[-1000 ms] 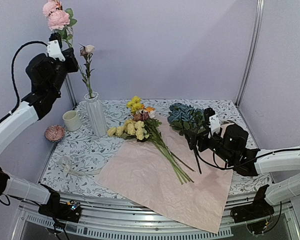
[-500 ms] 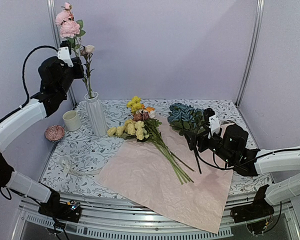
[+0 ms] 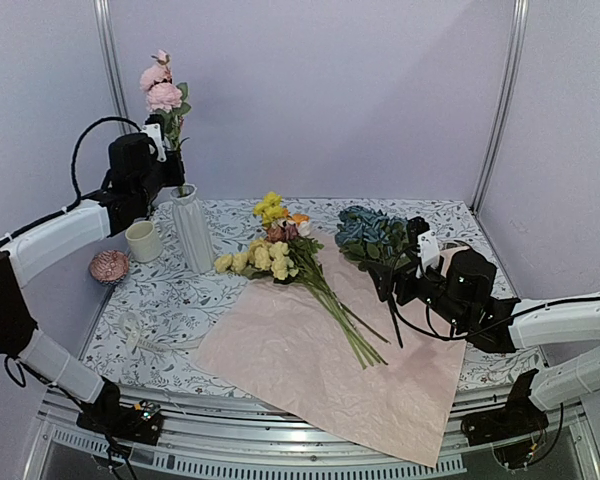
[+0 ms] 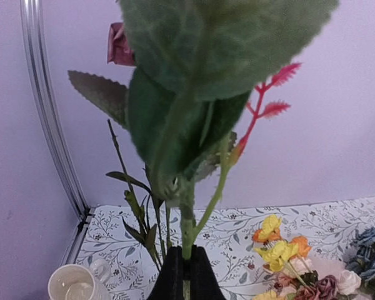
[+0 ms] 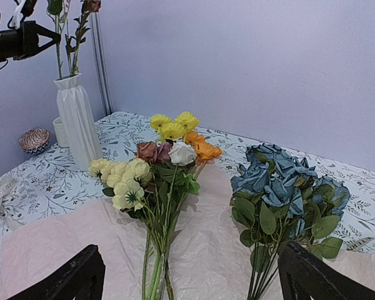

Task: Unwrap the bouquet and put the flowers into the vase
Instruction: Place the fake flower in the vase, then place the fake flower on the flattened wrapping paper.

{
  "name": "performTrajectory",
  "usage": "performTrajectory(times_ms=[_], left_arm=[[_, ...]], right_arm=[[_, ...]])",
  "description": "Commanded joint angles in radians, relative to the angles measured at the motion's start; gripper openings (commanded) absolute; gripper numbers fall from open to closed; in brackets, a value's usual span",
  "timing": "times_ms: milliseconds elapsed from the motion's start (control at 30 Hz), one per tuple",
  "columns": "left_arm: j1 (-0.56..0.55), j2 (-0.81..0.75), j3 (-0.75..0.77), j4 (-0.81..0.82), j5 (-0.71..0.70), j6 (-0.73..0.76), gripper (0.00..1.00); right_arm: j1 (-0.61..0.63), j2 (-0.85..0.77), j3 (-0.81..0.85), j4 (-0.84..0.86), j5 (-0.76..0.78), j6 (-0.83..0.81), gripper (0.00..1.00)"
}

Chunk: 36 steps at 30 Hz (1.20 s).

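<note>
The white ribbed vase (image 3: 191,228) stands at the back left, also in the right wrist view (image 5: 77,119), with a thin budded stem (image 4: 134,206) in it. My left gripper (image 3: 163,152) hovers just above its rim, shut on the green stem of a pink rose spray (image 3: 162,90); the stem rises from between the black fingertips (image 4: 187,265). The unwrapped pink paper (image 3: 320,350) lies flat. On it lie the flowers: a yellow, cream and orange bunch (image 3: 280,250) and a blue cluster (image 3: 368,232). My right gripper (image 3: 390,275) stands open well above the table, by the blue flowers' stems (image 5: 190,281).
A cream mug (image 3: 143,240) sits left of the vase, a small patterned bowl (image 3: 109,266) further left. A pale ribbon (image 3: 140,335) lies near the table's front left. Metal posts (image 3: 105,70) and walls close in the back corners.
My left arm has carried the pink rose spray rightward and down, from the far left to just above the vase. The right arm has not moved.
</note>
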Motion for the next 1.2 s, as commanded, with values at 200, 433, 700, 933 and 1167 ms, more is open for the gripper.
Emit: performTrajectory(times_ms=[200,433,700,933,1167], left_arm=[[0.010,0.003,-0.004,-0.126,0.042,-0.107,0.70],[0.010,-0.067,-0.037,-0.200,0.084,-0.160,0.84],[0.008,-0.211,-0.093,-0.348,0.159,-0.231,0.86],[0.008,-0.375,-0.208,-0.397,0.344,-0.290,0.90],[-0.011,-0.453,-0.382,-0.296,0.575,-0.426,0.98]], right_arm=[[-0.006,0.010,-0.005,0.027,-0.009,-0.009,0.99],[-0.004,0.021,0.001,0.025,-0.011,-0.005,0.99],[-0.006,0.030,0.005,0.020,-0.014,0.000,0.99],[-0.005,0.042,0.035,-0.026,-0.033,0.012,0.99],[-0.004,0.072,0.146,-0.230,-0.057,0.120,0.99]])
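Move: The left hand holds the pink flower's stem almost straight over the vase, whose middle lies roughly 22 cm below and 2 cm ahead of the hand. From this hand the white cup is some 13 cm to the left and 4 cm ahead, and the cream roses about 14 cm to the right and level with it, both about 32 cm lower. From the idle right hand the vase stands about 38 cm left, 20 cm ahead and 8 cm lower. Straight down over the vase by 3 to 4 cm, the left hand's fingers springing from shut to wide open on the way and letting go of the pink flower's stem. Still open, the hand then draws back towards the base some 12 cm, away from the vase, tipping down, rolling and turning clockwise, and drifts a little right and lower at the end. ##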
